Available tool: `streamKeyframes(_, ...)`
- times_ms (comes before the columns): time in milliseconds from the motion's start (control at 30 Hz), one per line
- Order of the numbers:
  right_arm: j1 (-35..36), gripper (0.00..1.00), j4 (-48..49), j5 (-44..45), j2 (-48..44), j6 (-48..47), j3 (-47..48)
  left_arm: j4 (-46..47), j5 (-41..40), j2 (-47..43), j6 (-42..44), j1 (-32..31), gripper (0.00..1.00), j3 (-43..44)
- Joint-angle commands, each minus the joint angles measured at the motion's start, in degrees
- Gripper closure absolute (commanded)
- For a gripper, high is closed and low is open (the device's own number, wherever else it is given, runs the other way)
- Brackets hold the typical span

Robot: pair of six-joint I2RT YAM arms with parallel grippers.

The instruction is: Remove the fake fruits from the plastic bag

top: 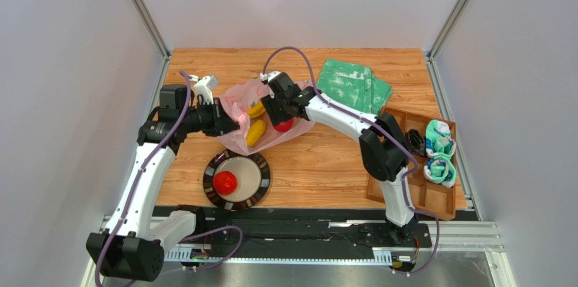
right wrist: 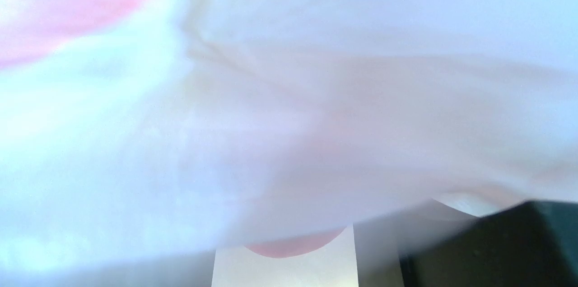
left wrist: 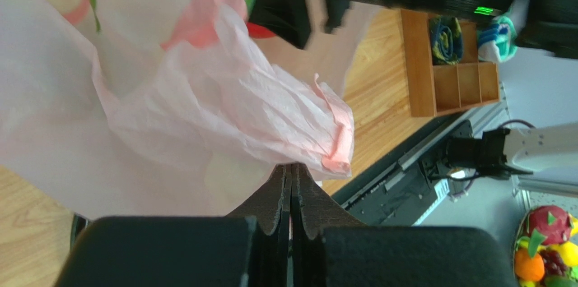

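Observation:
The pink plastic bag [top: 239,101] lies crumpled at mid-table, its mouth facing the near side. My left gripper [top: 227,122] is shut on the bag's left edge, and the left wrist view shows its fingertips [left wrist: 293,166] pinching the film [left wrist: 203,111]. My right gripper [top: 277,116] reaches into the bag from the right, over a red fruit [top: 284,125]. Two yellow fruits [top: 256,133] [top: 256,109] lie in the bag beside it. Bag film [right wrist: 285,97] covers the right wrist view, with a reddish round shape [right wrist: 292,245] low between the fingers. A red apple [top: 225,182] sits on the dark-rimmed plate [top: 263,177].
A folded green-and-white cloth [top: 353,85] lies at the back right. A wooden compartment tray [top: 437,199] with socks and a dark item stands along the right edge. The black arm rail [top: 305,233] runs along the near edge. Walls close in both sides.

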Motion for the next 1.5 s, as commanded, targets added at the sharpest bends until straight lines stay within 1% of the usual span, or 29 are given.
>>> streamKeyframes(0,-0.56,0.78,3.24,-8.31,-13.86,-6.86,-0.27,5.74,-2.5,5.22,0.21,0.47,1.0,3.81)
streamKeyframes(33,-0.56,0.78,4.03,-9.65,-17.01,-7.39,-1.67,6.35,-2.84,6.19,0.13,0.47,1.0,4.25)
streamKeyframes(100,-0.48,0.78,4.73,-13.34,-19.76,-9.22,-3.0,8.29,-3.46,9.27,-0.14,0.47,1.0,5.48)
streamKeyframes(133,-0.48,0.78,5.09,-17.79,-21.94,-9.59,-3.61,8.99,-3.81,10.15,-0.14,0.47,1.0,6.01)
streamKeyframes(167,-0.3,0.77,4.92,-20.27,-22.75,-10.29,-4.4,10.04,-4.16,12.42,-0.05,0.47,1.0,7.23)
streamKeyframes(200,0.22,0.77,4.39,-26.04,-23.28,-12.82,-4.5,10.49,-4.25,13.66,0.04,0.47,1.0,8.11)
streamKeyframes(267,1.45,0.78,2.02,-30.74,-24.25,-17.13,-5.8,10.75,-4.25,18.3,0.65,0.47,1.0,11.79)
streamKeyframes(300,3.63,0.78,0.88,-33.45,-24.51,-19.24,-6.42,10.58,-4.17,20.07,0.83,0.47,1.0,13.38)
streamKeyframes(333,4.96,0.78,-0.09,-34.87,-24.69,-24.4,-6.86,10.23,-3.82,21.74,1.26,0.47,1.0,15.14)
streamKeyframes(367,6.45,0.78,-1.14,-36.19,-24.52,-26.97,-7.3,9.1,-2.94,24.8,2.22,0.47,1.0,18.63)
streamKeyframes(400,9.6,0.78,-2.98,-37.51,-24.25,-29.35,-7.4,8.21,-2.33,26.23,2.76,0.47,1.0,20.5)
streamKeyframes(433,11.2,0.78,-3.95,-37.52,-23.12,-34.07,-7.22,7.51,-1.45,27.46,3.72,0.47,1.0,22.17)
streamKeyframes(467,12.78,0.78,-4.57,-37.18,-22.15,-35.59,-6.96,6.63,-1.27,29.21,4.08,0.55,1.0,24.71)
streamKeyframes(500,15.06,0.78,-4.67,-36.04,-21.1,-36.57,-5.74,6.19,-1.01,29.75,4.34,0.47,1.0,25.87)
streamKeyframes(600,16.66,0.79,-2.92,-34.37,-15.83,-36.93,-2.49,5.31,-1.88,29.5,4.69,0.47,1.0,27.9)
streamKeyframes(633,17.01,0.79,-2.3,-33.14,-13.29,-37.02,-1.52,5.13,-2.4,28.27,4.69,0.55,1.0,27.9)
streamKeyframes(767,18.77,0.81,1.21,-28.4,-8.79,-37.63,0.42,5.04,-3.2,24.23,3.64,1.17,1.0,25.8)
streamKeyframes(800,19.03,0.82,3.14,-24.99,-7.74,-37.37,0.77,5.04,-3.2,23.61,3.55,1.26,1.0,25.44)
streamKeyframes(833,19.04,0.82,4.11,-23.48,-5.81,-37.02,1.73,4.95,-3.2,22.56,3.29,1.52,1.0,25.09)
streamKeyframes(933,19.21,0.82,5.09,-19.6,-1.07,-35.79,4.89,3.73,-3.11,21.85,3.38,1.87,1.0,25.17)
streamKeyframes(1033,19.21,0.82,6.75,-16.0,1.4,-35.34,5.43,4.07,-2.76,20.71,2.85,1.96,1.0,24.56)
streamKeyframes(1100,19.3,0.82,7.28,-14.94,2.38,-35.61,5.78,4.16,-2.67,20.09,2.76,1.96,1.0,24.03)
streamKeyframes(1300,19.48,0.8,7.64,-15.64,4.66,-34.47,7.71,4.78,-2.41,18.33,2.59,1.96,1.0,22.1)
streamKeyframes(1467,21.75,0.77,7.46,-16.25,6.33,-34.38,10.0,5.74,-2.06,17.63,2.23,1.96,1.0,20.17)
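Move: The right hand already grips the apple inside the bag. From it the plate's centre lies about 19 cm back, 16 cm left and 5 cm below, with the tomato on it some 20 cm back and 20 cm left. The near banana is about 3 cm back and 10 cm left of this hand. From the left hand, pinching the bag's edge, the far banana is some 14 cm ahead, 5 cm right and 20 cm below; the plate's centre is about 9 cm back, 2 cm left and 20 cm below. Keeping its grip on the apple, the right hand lifts it some 20 cm out of the bag and swings it back and left in a high arc, turning about 55 degrees counter-clockwise, then sinks, easing forward and farther left over the plate's far part. The left hand, still pinching the bag, draws it about 14 cm forward, then comes slightly back and rises. ##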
